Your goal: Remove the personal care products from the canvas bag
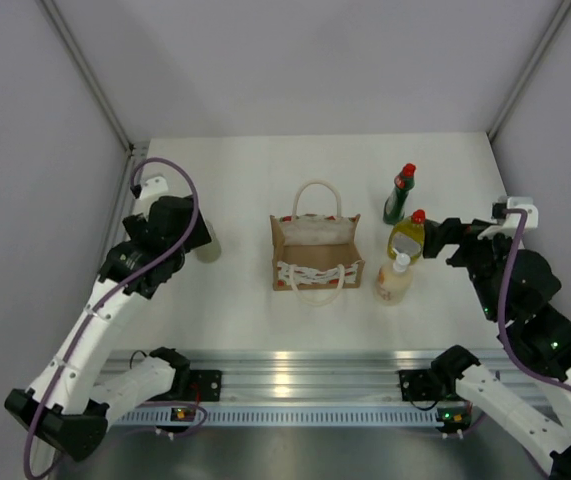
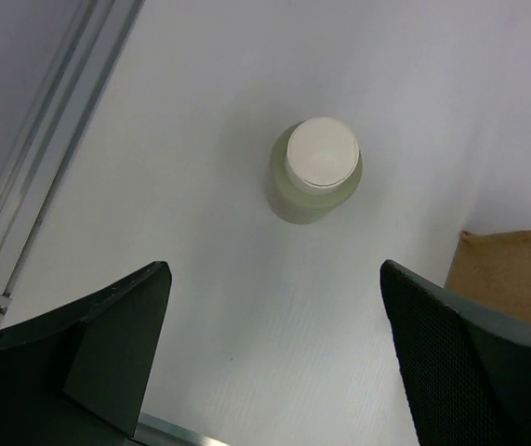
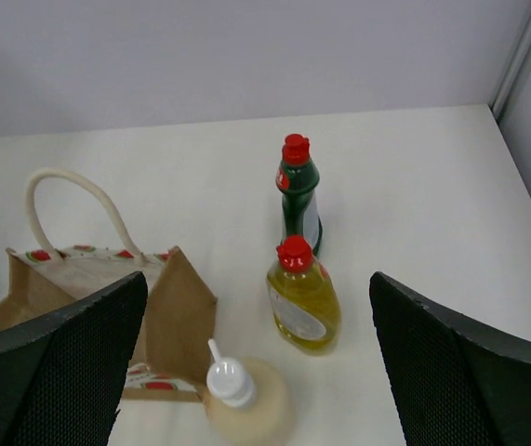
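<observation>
The tan canvas bag [image 1: 317, 272] stands upright mid-table, rope handles up; its brown side shows in the right wrist view [image 3: 179, 316]. To its right stand three bottles: dark green with red cap [image 1: 399, 194] [image 3: 299, 195], yellow with red cap [image 1: 406, 235] [image 3: 304, 297], and cream with white pump [image 1: 393, 280] [image 3: 246, 404]. My right gripper [image 1: 435, 238] [image 3: 258, 283] hangs open just right of them, holding nothing. The pale green bottle with white cap [image 2: 315, 172] stands left of the bag. My left gripper [image 1: 180, 225] [image 2: 274, 274] is open above it and empty.
An aluminium rail [image 1: 295, 370] with the arm bases runs along the near edge. Another rail [image 2: 33, 186] borders the table's left side by the grey wall. The bag's corner [image 2: 516, 269] lies close to my left gripper's right finger.
</observation>
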### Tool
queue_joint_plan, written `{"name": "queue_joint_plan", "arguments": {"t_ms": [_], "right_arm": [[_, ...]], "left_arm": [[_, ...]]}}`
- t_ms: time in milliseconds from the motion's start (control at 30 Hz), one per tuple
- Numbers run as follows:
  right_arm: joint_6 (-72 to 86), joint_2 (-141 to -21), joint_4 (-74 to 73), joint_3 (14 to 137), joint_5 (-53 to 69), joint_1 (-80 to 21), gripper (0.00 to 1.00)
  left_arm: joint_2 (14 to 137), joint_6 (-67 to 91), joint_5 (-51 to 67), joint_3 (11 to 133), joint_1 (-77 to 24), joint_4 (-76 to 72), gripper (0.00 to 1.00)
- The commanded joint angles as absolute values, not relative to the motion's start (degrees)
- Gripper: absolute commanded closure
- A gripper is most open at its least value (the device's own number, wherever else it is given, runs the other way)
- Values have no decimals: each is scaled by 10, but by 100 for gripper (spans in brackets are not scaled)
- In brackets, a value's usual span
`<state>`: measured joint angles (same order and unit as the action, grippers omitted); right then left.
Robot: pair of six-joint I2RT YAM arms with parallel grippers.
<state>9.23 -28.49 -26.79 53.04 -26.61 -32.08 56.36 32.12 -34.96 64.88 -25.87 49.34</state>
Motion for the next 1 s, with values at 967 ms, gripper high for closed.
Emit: {"name": "queue_joint_plan", "arguments": {"t_ms": [967], "right_arm": [[66,-207,-569,630,-346,-316,0]], "left_arm": [[295,213,-307,692,-246,647,2]]}}
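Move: My right hand is empty, with the cream pump bottle about 4 cm ahead, 5 cm left and 25 cm below. The yellow bottle stands roughly 14 cm straight ahead, the green bottle some 24 cm ahead in the same line, and the emptied canvas bag 12 cm ahead and 23 cm left. From my empty left hand the pale bottle lies about 9 cm ahead, 1 cm left and 18 cm below, the bag 7 cm ahead and 28 cm right. With nothing left to fetch, I back both empty hands off, fingers staying wide open and touching nothing. I draw my left hand back about 11 cm from the pale bottle, also going left and rising, its fingers tipping up some 10 degrees. I pull my right hand back and right, away from the cream pump bottle, sinking slightly late on as its fingers tip down and its left side drops. ##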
